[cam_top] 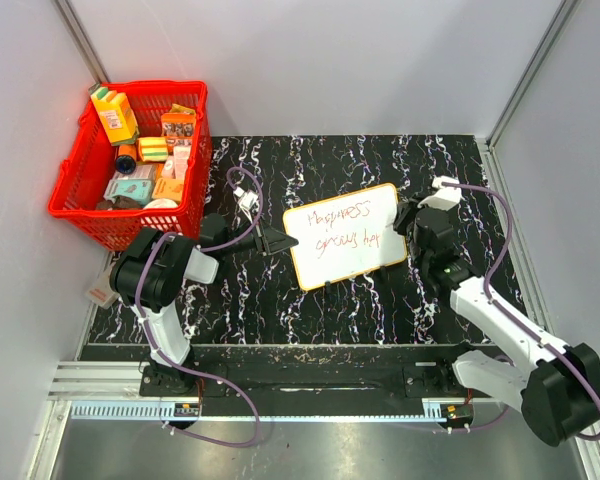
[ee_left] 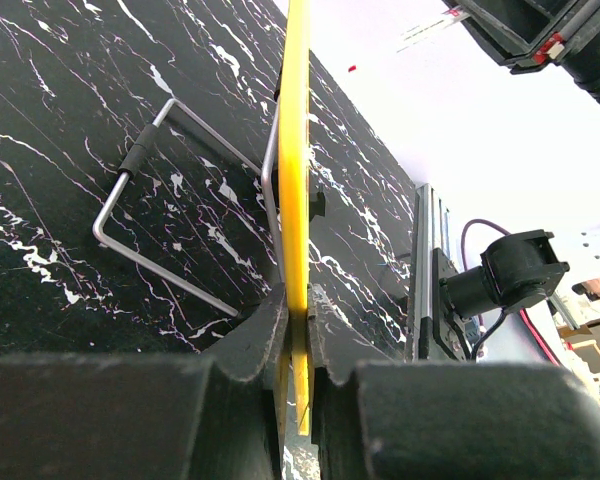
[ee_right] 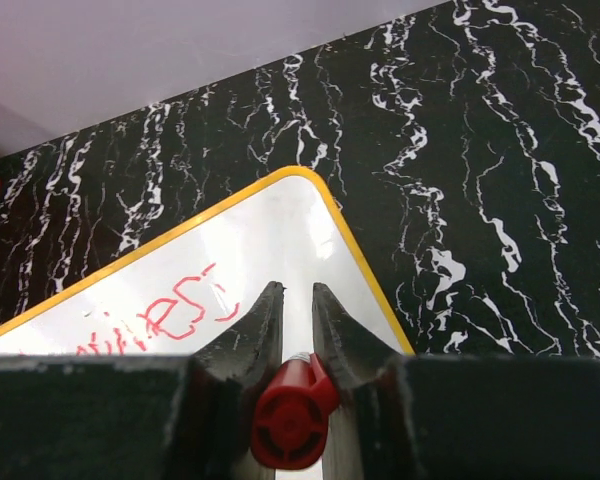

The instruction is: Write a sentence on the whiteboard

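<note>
The whiteboard [cam_top: 325,262], white with an orange-yellow rim, stands tilted on the black marble table. The sentence [cam_top: 345,228] runs across it in two lines of red script. My left gripper [cam_top: 276,241] is shut on the board's left edge. In the left wrist view the yellow rim [ee_left: 295,180] runs edge-on between the closed fingers of the left gripper [ee_left: 298,300], and a wire stand [ee_left: 165,225] shows behind the board. My right gripper [cam_top: 408,228] hovers at the board's right edge, shut on a red marker [ee_right: 292,415]. The right wrist view shows the right gripper [ee_right: 297,290] over the whiteboard [ee_right: 310,230] near the sentence [ee_right: 175,315].
A red basket [cam_top: 80,215] with several packaged goods stands at the back left corner. A small packet [cam_top: 102,290] lies at the table's left edge. Grey walls close in the left, back and right sides.
</note>
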Robot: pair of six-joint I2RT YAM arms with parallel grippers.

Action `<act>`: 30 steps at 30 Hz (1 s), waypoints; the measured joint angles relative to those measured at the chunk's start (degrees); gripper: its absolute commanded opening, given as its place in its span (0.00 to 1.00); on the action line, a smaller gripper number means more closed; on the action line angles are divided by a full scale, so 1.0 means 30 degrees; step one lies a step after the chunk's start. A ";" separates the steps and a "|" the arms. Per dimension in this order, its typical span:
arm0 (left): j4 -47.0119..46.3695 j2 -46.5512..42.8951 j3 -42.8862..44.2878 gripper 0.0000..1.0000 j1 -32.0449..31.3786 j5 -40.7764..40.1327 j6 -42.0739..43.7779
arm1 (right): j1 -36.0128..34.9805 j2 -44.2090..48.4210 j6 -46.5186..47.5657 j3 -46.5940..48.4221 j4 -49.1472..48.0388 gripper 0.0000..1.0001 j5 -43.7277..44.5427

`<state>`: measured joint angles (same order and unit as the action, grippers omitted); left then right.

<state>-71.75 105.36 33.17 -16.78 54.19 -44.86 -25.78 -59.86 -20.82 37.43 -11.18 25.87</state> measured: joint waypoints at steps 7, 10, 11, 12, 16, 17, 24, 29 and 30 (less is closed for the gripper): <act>0.0000 0.0000 0.0000 0.00 0.0000 0.0000 0.0007 | 0.0539 -0.0918 -0.0007 0.0000 0.0015 0.00 0.0015; 0.0000 0.0000 0.0000 0.00 0.0000 0.0000 0.0007 | 0.0546 -0.1362 -0.0036 0.0000 0.0000 0.00 -0.0117; 0.0000 0.0000 0.0000 0.00 0.0000 0.0000 0.0007 | 0.0546 -0.1494 -0.0073 0.0000 -0.0029 0.00 -0.0175; 0.0000 0.0000 0.0000 0.00 -0.0007 0.0000 0.0007 | 0.0561 -0.1639 -0.0095 0.0000 -0.0036 0.00 -0.0350; 0.0000 0.0000 0.0000 0.00 -0.0007 0.0000 0.0007 | 0.0583 -0.2069 -0.0248 0.0000 -0.0044 0.00 -0.0714; 0.0000 0.0000 0.0000 0.00 -0.0007 0.0000 0.0007 | 0.0583 -0.2127 -0.0299 0.0000 -0.0051 0.00 -0.0852; 0.0000 0.0000 0.0000 0.00 -0.0007 0.0000 -0.0007 | 0.0590 -0.2710 -0.0590 0.0000 -0.0189 0.00 -0.1100; 0.0000 0.0000 0.0000 0.00 -0.0015 0.0000 -0.0007 | 0.0597 -0.2900 -0.0656 0.0000 -0.0328 0.00 -0.1071; 0.0000 0.0000 0.0000 0.00 -0.0015 0.0000 -0.0007 | 0.0590 -0.2900 -0.0656 0.0000 -0.0328 0.00 -0.1005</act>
<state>-71.75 105.36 33.17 -16.82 54.19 -44.88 -24.01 -68.55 -22.79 37.43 -12.16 22.85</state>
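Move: Just below the right hand, about 13 cm down, 2 cm ahead and 2 cm to its left, is the next writing spot, at the end of the whiteboard's second line. The last written letter is about 2 cm left of that spot, the board's right rim some 5 cm right of it, and the end of "Happiness" roughly 3 cm left and 4 cm farther out. From the left hand, the spot lies about 20 cm to the right, 1 cm ahead and nearly level. Lowering the raised marker back to the whiteboard, the right hand sinks about 5 cm and eases 1.5 cm forward, swinging slightly right and then back left while tipping some 7 degrees nose-down. It slows as the tip comes onto the board just right of the last letter, its fingers keeping their hold on the marker. The left hand stays still, still pinching the board's left edge. ##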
